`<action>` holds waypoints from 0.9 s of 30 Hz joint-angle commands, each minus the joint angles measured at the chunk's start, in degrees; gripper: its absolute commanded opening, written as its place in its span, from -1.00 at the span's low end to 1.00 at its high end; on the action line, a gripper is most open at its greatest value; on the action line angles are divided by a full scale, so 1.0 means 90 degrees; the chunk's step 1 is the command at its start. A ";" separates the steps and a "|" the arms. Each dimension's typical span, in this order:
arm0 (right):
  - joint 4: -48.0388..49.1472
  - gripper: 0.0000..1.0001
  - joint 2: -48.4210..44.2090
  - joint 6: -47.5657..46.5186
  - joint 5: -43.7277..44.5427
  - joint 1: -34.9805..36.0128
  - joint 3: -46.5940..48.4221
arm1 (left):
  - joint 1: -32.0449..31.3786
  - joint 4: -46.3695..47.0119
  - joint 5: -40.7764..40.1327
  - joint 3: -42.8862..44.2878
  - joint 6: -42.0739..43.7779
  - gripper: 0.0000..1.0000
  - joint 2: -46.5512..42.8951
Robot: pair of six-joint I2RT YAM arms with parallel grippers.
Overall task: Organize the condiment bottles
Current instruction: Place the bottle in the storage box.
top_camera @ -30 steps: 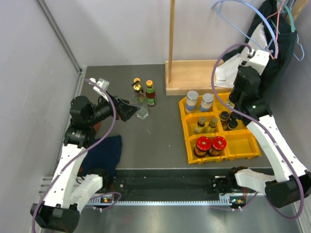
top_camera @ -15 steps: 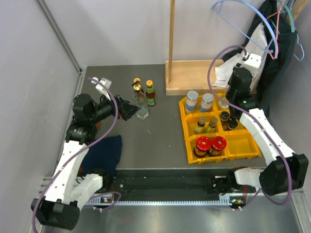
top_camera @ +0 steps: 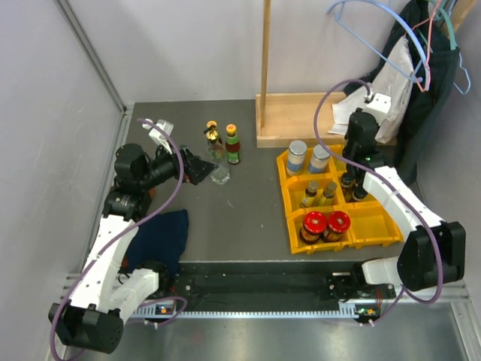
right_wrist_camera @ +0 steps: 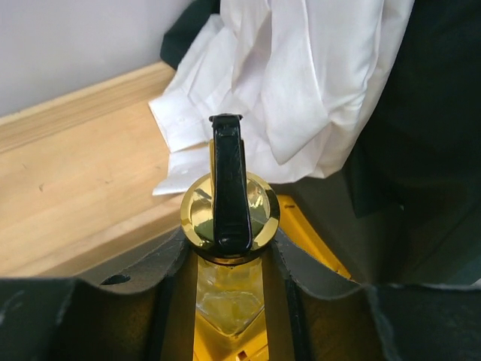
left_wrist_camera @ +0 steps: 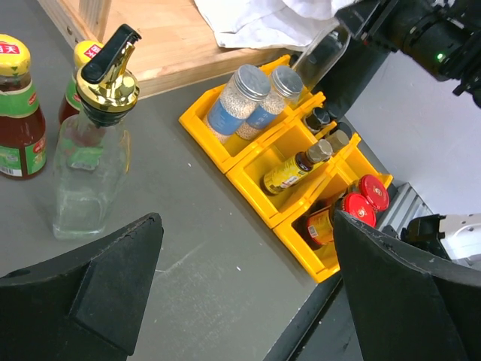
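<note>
My right gripper (top_camera: 352, 161) is shut on a tall clear gold-stoppered bottle (right_wrist_camera: 229, 209) and holds it upright over the back right compartment of the yellow bin (top_camera: 378, 226). The fingers (right_wrist_camera: 146, 282) press both sides of its neck. The bin holds two silver-lidded jars (top_camera: 297, 156), small dark bottles (top_camera: 311, 193) and two red-lidded jars (top_camera: 314, 223). My left gripper (top_camera: 203, 170) stands open and empty beside another clear gold-stoppered bottle (left_wrist_camera: 94, 150) on the table. Two yellow-capped red sauce bottles (left_wrist_camera: 19, 105) stand behind that one.
A wooden stand with an upright pole (top_camera: 301, 116) sits just behind the bin. White cloth (right_wrist_camera: 301, 83) and dark garments on hangers (top_camera: 428, 83) hang at the back right. A dark blue cloth (top_camera: 161, 237) lies by the left arm's base.
The right arm has lowered the bottle toward the bin, shifting it only slightly sideways. The left gripper has crept slightly toward the standing clear bottle.
</note>
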 commanded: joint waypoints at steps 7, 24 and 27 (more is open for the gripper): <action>0.0728 -0.99 -0.0052 0.0486 0.0109 -0.0067 -0.0335 | 0.0023 0.0140 -0.0344 0.0051 0.0056 0.98 -0.0049; -0.0082 0.63 -0.0510 0.0544 -0.0115 -0.0018 -0.0355 | 0.0023 -0.0241 -0.1037 0.0051 -0.0013 0.98 0.0019; -0.0239 0.74 -0.0802 0.0457 -0.0193 0.0069 -0.0248 | 0.0023 -0.0270 -0.1164 0.0070 -0.0032 0.98 0.0010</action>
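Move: The right hand holds the glass oil bottle by its neck above the box's empty far right compartment, whose middle lies about 20 cm below and 2 cm right of it. The two white-grained jars stand level with it, 9 and 15 cm left; the dark-capped bottles are 9 cm back. From the left hand, the other glass bottle stands some 10 cm ahead and 2 cm right, the nearer sauce bottle 14 ahead, 6 right. Straight down about 2.5 cm goes the right hand, setting the held glass bottle into the far right compartment beside the jars; it pauses there, then opens wide to let go and starts to ease back and up, about a centimetre. The left hand, open and empty, creeps a couple of centimetres forward, left and slightly down towards the other glass bottle, swinging its fingers about 10 degrees counter-clockwise. ##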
